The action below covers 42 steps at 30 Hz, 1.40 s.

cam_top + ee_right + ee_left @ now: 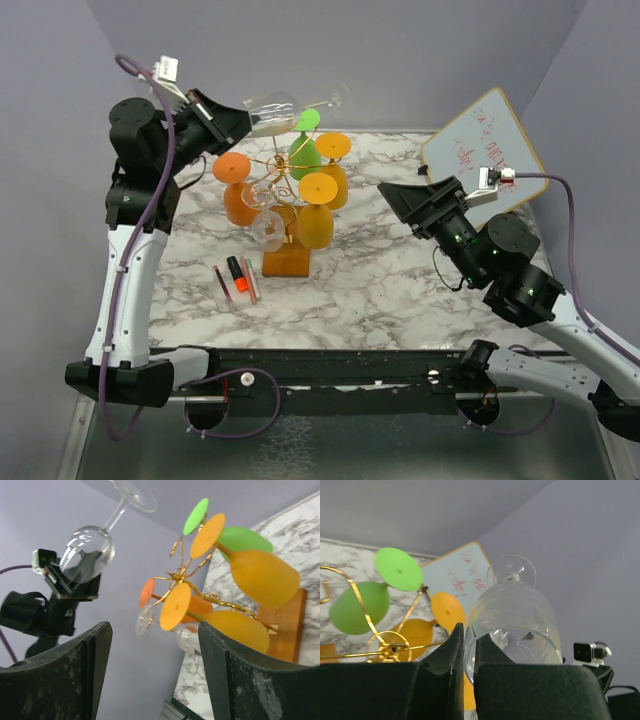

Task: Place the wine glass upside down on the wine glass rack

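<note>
A clear wine glass lies on its side in the air above the wine glass rack, its foot pointing right. My left gripper is shut on the bowl's rim, one finger inside and one outside. The gold wire rack stands on a wooden base and carries orange, yellow and green glasses plus another clear one, all hanging upside down. My right gripper stands open to the right of the rack, empty. The right wrist view shows the held glass up left of the rack.
A small whiteboard leans at the back right. Several pens and markers lie on the marble table left of the rack's base. Grey walls close in behind and on both sides.
</note>
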Tool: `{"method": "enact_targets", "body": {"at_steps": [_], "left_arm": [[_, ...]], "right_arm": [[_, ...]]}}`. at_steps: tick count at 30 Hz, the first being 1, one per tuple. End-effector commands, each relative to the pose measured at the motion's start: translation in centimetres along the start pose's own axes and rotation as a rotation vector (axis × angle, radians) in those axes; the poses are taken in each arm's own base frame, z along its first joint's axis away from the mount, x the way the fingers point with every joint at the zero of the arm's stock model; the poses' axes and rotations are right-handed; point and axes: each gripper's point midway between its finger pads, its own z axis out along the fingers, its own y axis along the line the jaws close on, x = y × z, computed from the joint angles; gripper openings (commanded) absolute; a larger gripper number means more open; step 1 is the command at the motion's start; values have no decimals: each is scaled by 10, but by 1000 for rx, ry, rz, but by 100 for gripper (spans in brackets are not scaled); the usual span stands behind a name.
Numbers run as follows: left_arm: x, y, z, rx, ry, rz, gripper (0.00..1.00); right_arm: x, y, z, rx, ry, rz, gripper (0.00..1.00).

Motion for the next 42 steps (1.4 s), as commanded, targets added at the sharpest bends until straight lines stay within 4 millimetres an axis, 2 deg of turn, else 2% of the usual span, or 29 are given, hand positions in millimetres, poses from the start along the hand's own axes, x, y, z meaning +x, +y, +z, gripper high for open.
{"method": "enact_targets", "body": {"at_steps": [1, 6, 9, 13, 18, 22, 26, 34, 42], "left_arm": [[12, -57, 11, 184, -72, 10, 0], [28, -76, 15, 287, -134, 1, 0], [43, -90, 16, 359, -150, 3, 0], [68, -104, 22, 390, -136, 20, 0], [89, -119, 23, 431, -135, 31, 0], [97, -121, 17, 446, -140, 34, 0], [106, -118, 15, 452, -134, 29, 0], [108, -113, 10, 453, -149, 31, 0], [110, -112, 10, 456, -143, 27, 0]], "right_arm": [[-11, 38, 1, -155, -38, 56, 75], [-18, 55, 2, -227, -67, 109, 77], [-31, 63, 4, -247, -121, 161, 76], [-45, 72, 21, -238, -208, 185, 77], [-52, 74, 45, -176, -267, 188, 77], [-61, 64, 49, -140, -339, 261, 76], [-61, 62, 50, -146, -352, 289, 64], [-53, 60, 53, -161, -327, 310, 43], [-43, 62, 54, -185, -287, 328, 36]]}}
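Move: The clear wine glass, gripped at its rim by the left hand, has its middle about 10 cm right and 2 cm ahead of that hand and 2 cm higher. The right fingers wait roughly 30 cm right of the left hand, 11 back and 7 lower; from them the glass lies 19 cm left, 13 ahead, 7 higher. Below the left hand by 18 cm, the rack's hub is 3 ahead, 3 right; from the right hand, the rear yellow glass is 14 ahead, 12 left, 13 lower. The clear glass, foot leading, is carried right some 14 cm and back about 7 by the left hand, which keeps its shut grip on the rim, tilts the fingertips up and turns clockwise, then nearly stops. The open right hand rises about 8 cm, then also reaches forward 5 to meet the glass, rolling its left side up and half closing its fingers around the stem. ##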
